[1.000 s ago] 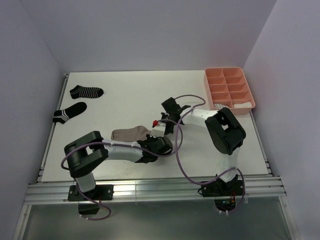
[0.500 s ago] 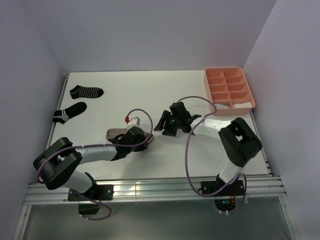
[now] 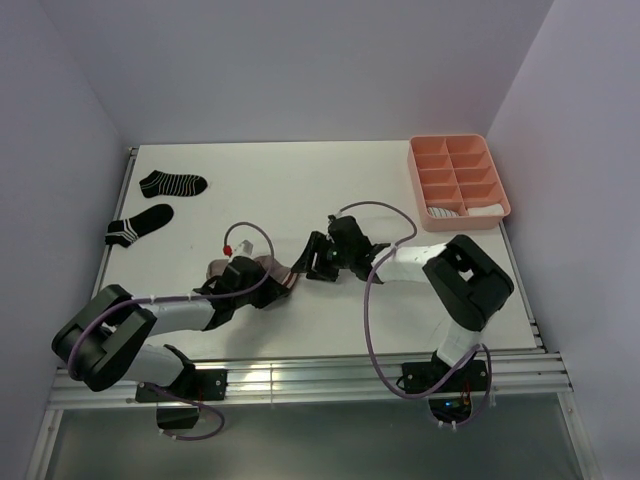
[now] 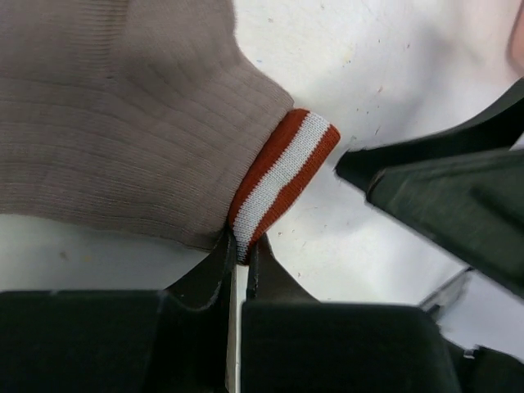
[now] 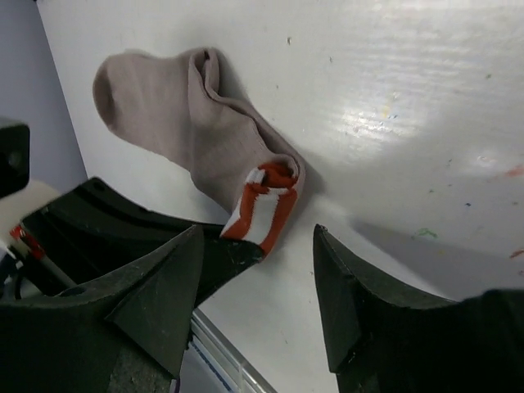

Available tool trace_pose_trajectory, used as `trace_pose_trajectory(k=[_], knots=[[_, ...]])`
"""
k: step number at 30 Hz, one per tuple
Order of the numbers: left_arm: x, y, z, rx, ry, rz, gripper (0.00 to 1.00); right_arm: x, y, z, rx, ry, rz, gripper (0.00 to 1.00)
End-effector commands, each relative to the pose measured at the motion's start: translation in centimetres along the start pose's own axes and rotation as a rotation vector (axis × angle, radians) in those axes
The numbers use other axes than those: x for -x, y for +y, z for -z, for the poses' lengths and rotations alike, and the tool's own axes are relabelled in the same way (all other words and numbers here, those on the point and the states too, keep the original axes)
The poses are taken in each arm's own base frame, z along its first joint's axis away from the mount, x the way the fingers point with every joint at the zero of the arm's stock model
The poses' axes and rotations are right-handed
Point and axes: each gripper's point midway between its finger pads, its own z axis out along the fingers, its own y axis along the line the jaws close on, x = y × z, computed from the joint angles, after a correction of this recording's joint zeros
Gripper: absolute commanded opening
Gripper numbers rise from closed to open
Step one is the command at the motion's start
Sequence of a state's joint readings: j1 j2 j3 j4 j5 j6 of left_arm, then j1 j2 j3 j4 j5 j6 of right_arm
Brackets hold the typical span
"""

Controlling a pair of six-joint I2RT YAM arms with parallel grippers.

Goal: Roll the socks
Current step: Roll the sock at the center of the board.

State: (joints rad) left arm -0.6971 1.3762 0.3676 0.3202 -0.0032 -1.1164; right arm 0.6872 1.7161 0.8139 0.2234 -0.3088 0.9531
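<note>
The taupe sock [image 3: 243, 270] lies flat on the white table, left of centre. My left gripper [image 4: 239, 250] is shut on the edge of its red-white cuff [image 4: 282, 176]. My right gripper [image 5: 258, 246] is open just right of the cuff [image 5: 266, 205], jaws apart and nothing between them. The sock body [image 5: 196, 131] stretches away from it. Two black white-striped socks [image 3: 172, 184] [image 3: 140, 224] lie at the far left. A white sock [image 3: 478, 211] and a thin-striped one [image 3: 444, 211] sit in the pink tray.
The pink compartment tray [image 3: 458, 160] stands at the back right corner. The table's left rail runs close to the black socks. Both arms' purple cables loop over the table's middle, and the two grippers are close together.
My right gripper has opened. The left gripper has moved left across the table with the cuff, dragging the taupe sock. The right gripper followed it leftward.
</note>
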Motion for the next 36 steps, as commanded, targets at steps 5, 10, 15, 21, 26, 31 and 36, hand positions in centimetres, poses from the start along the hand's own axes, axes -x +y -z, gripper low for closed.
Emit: trace_pose_trajectory(k=[5,10,15,21,26,31,36], knots=[[-1.3,2.3,0.6,0.007,0.077,0.192,0.01,-1.5,-0.9,-1.0,0.022,0.029,-0.012,0.61],[-1.1,2.4,0.9,-0.004,0.075,0.270,0.01,-1.9,-1.0,-1.7,0.040,0.055,-0.013,0.60],[-1.3,2.9,1.0,-0.003,0.082,0.330,0.02,-2.3,-1.4,-2.6,0.040,0.077,-0.019,0.58],[-1.5,3.3,1.2,-0.019,0.090,0.391,0.02,-3.3,-2.0,-3.7,0.043,0.118,-0.026,0.56],[-1.8,3.8,1.2,-0.020,0.100,0.433,0.02,-4.1,-2.8,-4.4,0.042,0.147,-0.033,0.53],[-1.7,3.7,1.3,-0.037,0.105,0.456,0.02,-4.8,-3.1,-4.8,0.058,0.178,-0.036,0.46],[-1.9,3.8,1.1,-0.032,0.115,0.461,0.02,-5.1,-2.7,-5.2,0.103,0.200,-0.032,0.30]])
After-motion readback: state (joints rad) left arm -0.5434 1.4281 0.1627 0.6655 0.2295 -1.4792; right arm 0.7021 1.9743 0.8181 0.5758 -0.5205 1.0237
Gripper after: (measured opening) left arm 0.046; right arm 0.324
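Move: From the right gripper, the sock's red-and-white cuff lies about 4 cm left, 2 cm back and 3 cm below. The middle of the sock's grey body is some 15 cm left, level ahead, and the pink tray about 34 cm right and 22 cm ahead. The left gripper already pinches the cuff, its middle about 2 cm ahead and 1 cm right of that hand, with the body some 10 cm left and 5 cm ahead. Bring the open right gripper down and slightly back first, about 2 cm, then slide it left some 4 cm, sinking a last centimetre, so its fingers straddle the cuff; narrow them to about half their gap. Keep the left pinch on the cuff while rolling that hand about 25 degrees, left side down, easing it a little left and back. ##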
